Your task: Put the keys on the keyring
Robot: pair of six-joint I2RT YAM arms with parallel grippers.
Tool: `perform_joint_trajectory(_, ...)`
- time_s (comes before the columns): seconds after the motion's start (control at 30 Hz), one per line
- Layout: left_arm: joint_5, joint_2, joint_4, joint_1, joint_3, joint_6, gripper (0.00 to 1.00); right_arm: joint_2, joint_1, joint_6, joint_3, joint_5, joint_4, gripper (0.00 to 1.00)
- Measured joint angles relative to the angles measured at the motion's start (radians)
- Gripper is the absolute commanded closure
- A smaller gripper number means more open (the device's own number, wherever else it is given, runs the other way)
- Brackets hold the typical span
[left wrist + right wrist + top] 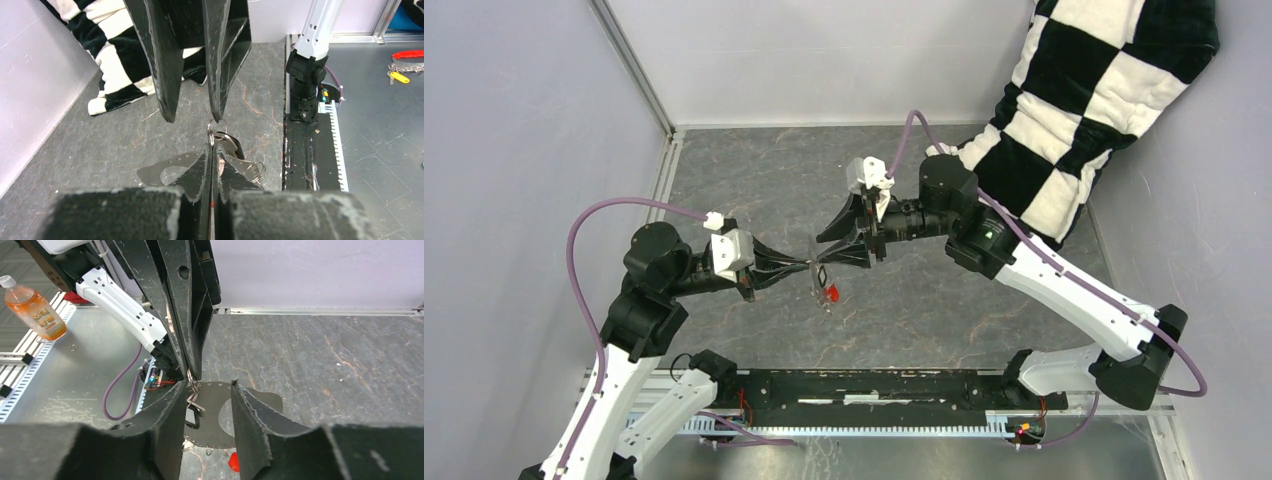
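Note:
The keyring [814,250] hangs edge-on between the two grippers at mid-table. My left gripper [807,266] is shut on its top edge, fingertips pressed together [211,149]. In the right wrist view the keyring [250,405] is a flat grey oval plate with a round hole, facing the camera. A black key [193,416] with a pale spot dangles from wire loops on it. A red key [232,462] [832,295] hangs at its lower edge. My right gripper [209,392] [823,266] is open, its fingers on either side of the black key and holding nothing.
A black-and-white checkered cloth [1084,90] lies at the back right. A black rail [874,385] with the arm bases runs along the near edge. Off the table are an orange drink bottle [32,307] and a bunch of spare keys [402,75]. Grey walls close in three sides.

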Motion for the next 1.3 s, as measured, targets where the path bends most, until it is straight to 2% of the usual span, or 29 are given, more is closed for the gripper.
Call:
perform_joint_trajectory(0.3,0.0,0.002,0.0,0.0,0.0,0.0,0.98,0.034,0.016,0.031,-0.027,-0.042,0.055,0.82)
perform_joint_trajectory(0.4,0.0,0.002,0.0,0.0,0.0,0.0,0.98,0.035,0.016,0.034,-0.028,-0.056,0.062,0.84)
perform_joint_trajectory(0.53,-0.001,0.002,0.0,0.0,0.0,0.0,0.98,0.035,0.02,0.033,-0.029,-0.058,0.061,0.99)
perform_joint_trajectory(0.73,-0.002,0.003,-0.005,0.0,0.0,0.0,0.97,0.035,0.021,0.015,-0.029,-0.056,0.045,1.0)
perform_joint_trajectory(0.77,-0.001,0.003,-0.007,0.0,0.0,0.0,0.93,0.035,0.022,0.011,-0.029,-0.055,0.041,1.0)
perform_joint_trajectory(0.83,-0.001,0.004,-0.015,0.0,0.0,0.002,0.77,0.035,0.023,0.005,-0.026,-0.048,0.026,1.0)
perform_joint_trajectory(0.9,0.002,0.014,-0.048,0.0,0.008,0.029,0.71,0.038,0.028,-0.014,-0.008,-0.028,-0.023,1.0)
perform_joint_trajectory(1.17,0.014,0.135,-0.249,0.0,0.113,0.213,0.7,0.113,0.05,-0.087,0.114,0.058,-0.25,1.0)
perform_joint_trajectory(1.3,0.021,0.186,-0.335,0.0,0.144,0.274,0.75,0.148,0.076,-0.117,0.165,0.1,-0.335,1.0)
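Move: The keyring is pinched upright at my shut left fingertips, its free loop about 1 cm to the right of my left hand. From my open right hand, that loop lies some 2 cm left, 1 cm back and 1 cm below. The black tag hangs about 4 cm under the loop and 1 cm back; the metal plate hangs about 5 cm under it and 1 cm farther out, with the red tag roughly 8 cm straight below the loop. I ease my right hand down, left and back, a centimetre or so each way, onto the keyring's free loop and shut its fingers on it while my left hand keeps still and holds on. Then I open my left fingers partway to let go, and sink both hands together some 4 cm, left drifting slightly forward, each tipping its fingers down by 10 to 15 degrees. ##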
